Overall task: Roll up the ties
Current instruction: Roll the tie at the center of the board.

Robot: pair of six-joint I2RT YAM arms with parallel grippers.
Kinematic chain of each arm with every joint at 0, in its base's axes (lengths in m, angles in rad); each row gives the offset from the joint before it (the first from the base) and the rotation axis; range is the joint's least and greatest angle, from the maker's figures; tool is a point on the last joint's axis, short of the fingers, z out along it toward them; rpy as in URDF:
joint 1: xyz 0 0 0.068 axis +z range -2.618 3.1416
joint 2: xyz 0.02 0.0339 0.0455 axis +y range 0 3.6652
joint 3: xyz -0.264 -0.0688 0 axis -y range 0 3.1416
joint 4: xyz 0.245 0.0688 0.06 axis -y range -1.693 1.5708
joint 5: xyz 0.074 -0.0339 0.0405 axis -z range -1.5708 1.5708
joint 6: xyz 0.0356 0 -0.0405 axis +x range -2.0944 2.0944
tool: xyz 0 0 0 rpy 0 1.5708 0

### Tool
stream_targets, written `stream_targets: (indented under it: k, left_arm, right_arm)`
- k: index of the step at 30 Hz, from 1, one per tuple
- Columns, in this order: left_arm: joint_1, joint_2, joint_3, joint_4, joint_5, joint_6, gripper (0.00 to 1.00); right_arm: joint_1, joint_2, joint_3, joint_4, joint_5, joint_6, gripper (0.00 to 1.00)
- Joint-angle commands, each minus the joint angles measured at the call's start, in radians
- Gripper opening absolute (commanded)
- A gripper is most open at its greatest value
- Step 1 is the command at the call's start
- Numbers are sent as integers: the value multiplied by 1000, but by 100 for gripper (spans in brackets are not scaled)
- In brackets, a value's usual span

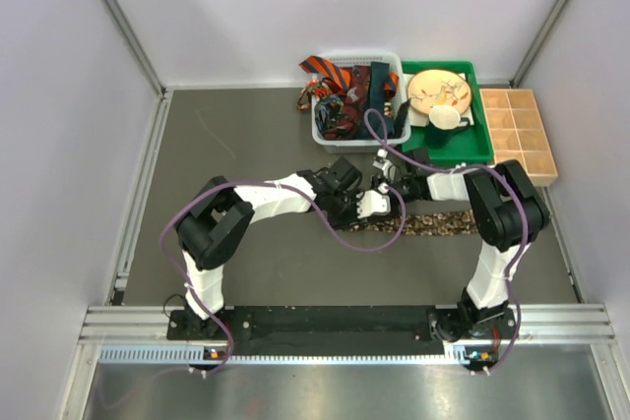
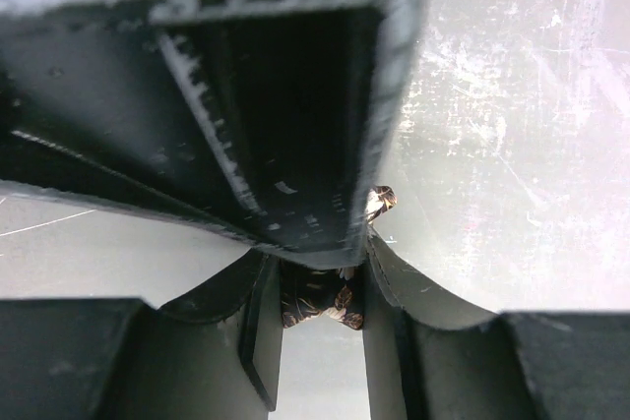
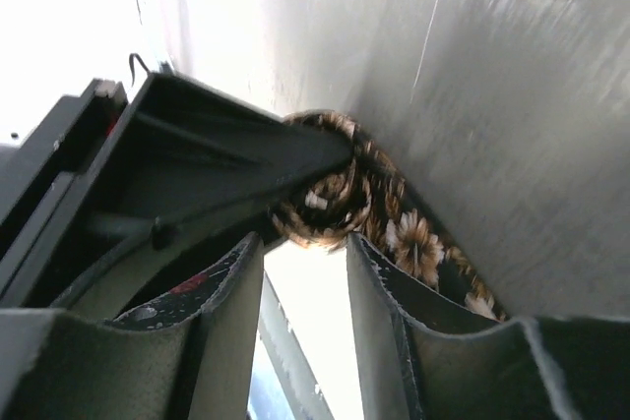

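Observation:
A brown-black speckled tie lies flat along the table, its left end wound into a roll. My two grippers meet at that roll. In the left wrist view, my left gripper is shut on the rolled fabric, which spans the gap between its fingers. My right gripper stands open; the roll sits just beyond its fingertips and nothing lies between its fingers. From above, the left gripper comes in from the left and the right gripper from the right. More ties fill the basket.
The white mesh basket stands at the back centre. Right of it is a green tray holding a wooden plate and a white cup. A wooden compartment box sits at the far right.

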Motion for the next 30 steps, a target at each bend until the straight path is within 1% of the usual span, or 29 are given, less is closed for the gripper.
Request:
stream_targets:
  k: [1,2,4,7,8,10,11,12,16,17,19,20,23,24,25,26,27,28,29,30]
  left_arm:
    - [16,45,-54,-142,-64,-12,9]
    - [16,43,-54,-142,-61,-11,9]
    - [16,43,-53,-143,-59,-9,8]
    - [16,43,-53,-145,-56,-5,9]
    - [16,43,-54,-145,-56,-4,8]
    - [16,46,-53,-145,-58,-6,9]
    - [16,51,-51,-145,-55,-8,9]
    - [18,52,-48,-146,-52,-9,9]
    - [29,49,-54,-130,-22,-23,30]
    - [33,33,-59,-117,-13,-24,43]
    - [55,10,-83,-72,27,-31,55]
    - [65,-19,-93,-50,45,-31,64]
    - [111,-79,-117,22,119,-43,69]
    - [133,-102,-160,57,189,-47,73]
    - [174,-148,-181,102,235,-55,75]
    - [193,-168,-198,163,272,-58,76]
    - [210,-190,-239,204,357,-79,82]
    - [239,-225,-264,246,405,-87,89]
    - [246,-237,-290,324,439,-90,93]
    - [250,-250,-335,358,468,-90,96]
  right_arm:
    - [17,19,-25,201,8,86,40]
    - [17,20,-28,236,4,100,40]
    - [31,25,-19,228,1,101,36]
    - [38,37,-5,195,20,75,26]
    - [38,48,2,184,21,69,19]
    - [38,54,24,138,36,37,10]
    - [38,56,27,126,42,29,0]
    - [37,56,32,107,60,9,0]
    - [38,57,41,41,117,-28,0]
    - [38,59,42,38,138,-32,0]
    - [38,69,50,15,154,-49,0]
    - [38,74,53,3,166,-55,0]
    - [38,85,52,-15,195,-81,0]
    - [38,86,52,-19,198,-89,0]
    - [38,92,53,-20,201,-94,0]
    - [37,94,53,-26,214,-95,0]
    - [40,95,55,-29,217,-106,0]
    - [37,97,55,-31,223,-110,0]
    - [38,99,56,-37,228,-120,0]
    - [37,99,58,-42,225,-124,0]
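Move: The rolled end of the tie is pinched between the left fingers, right at the hand point. For the right hand, its part-open fingers beside it, the roll lies about 2 cm left, 1 cm ahead and 2 cm below. The tie's flat tail stretches right from the roll, its middle some 16 cm right of the right hand, level with it and 4 cm below. The tie basket stands about 26 cm straight ahead of the roll. The roll is handed over at the board. The right hand eases about 1 cm forward and 1 cm left, shuts its fingers completely at the roll, then sinks to some 2 cm lower with the closed tips on it. Only after that do the left fingers spread nearly wide, letting go, and the left hand pulls about 5 cm left, rising slightly and tilting some 15 degrees. ##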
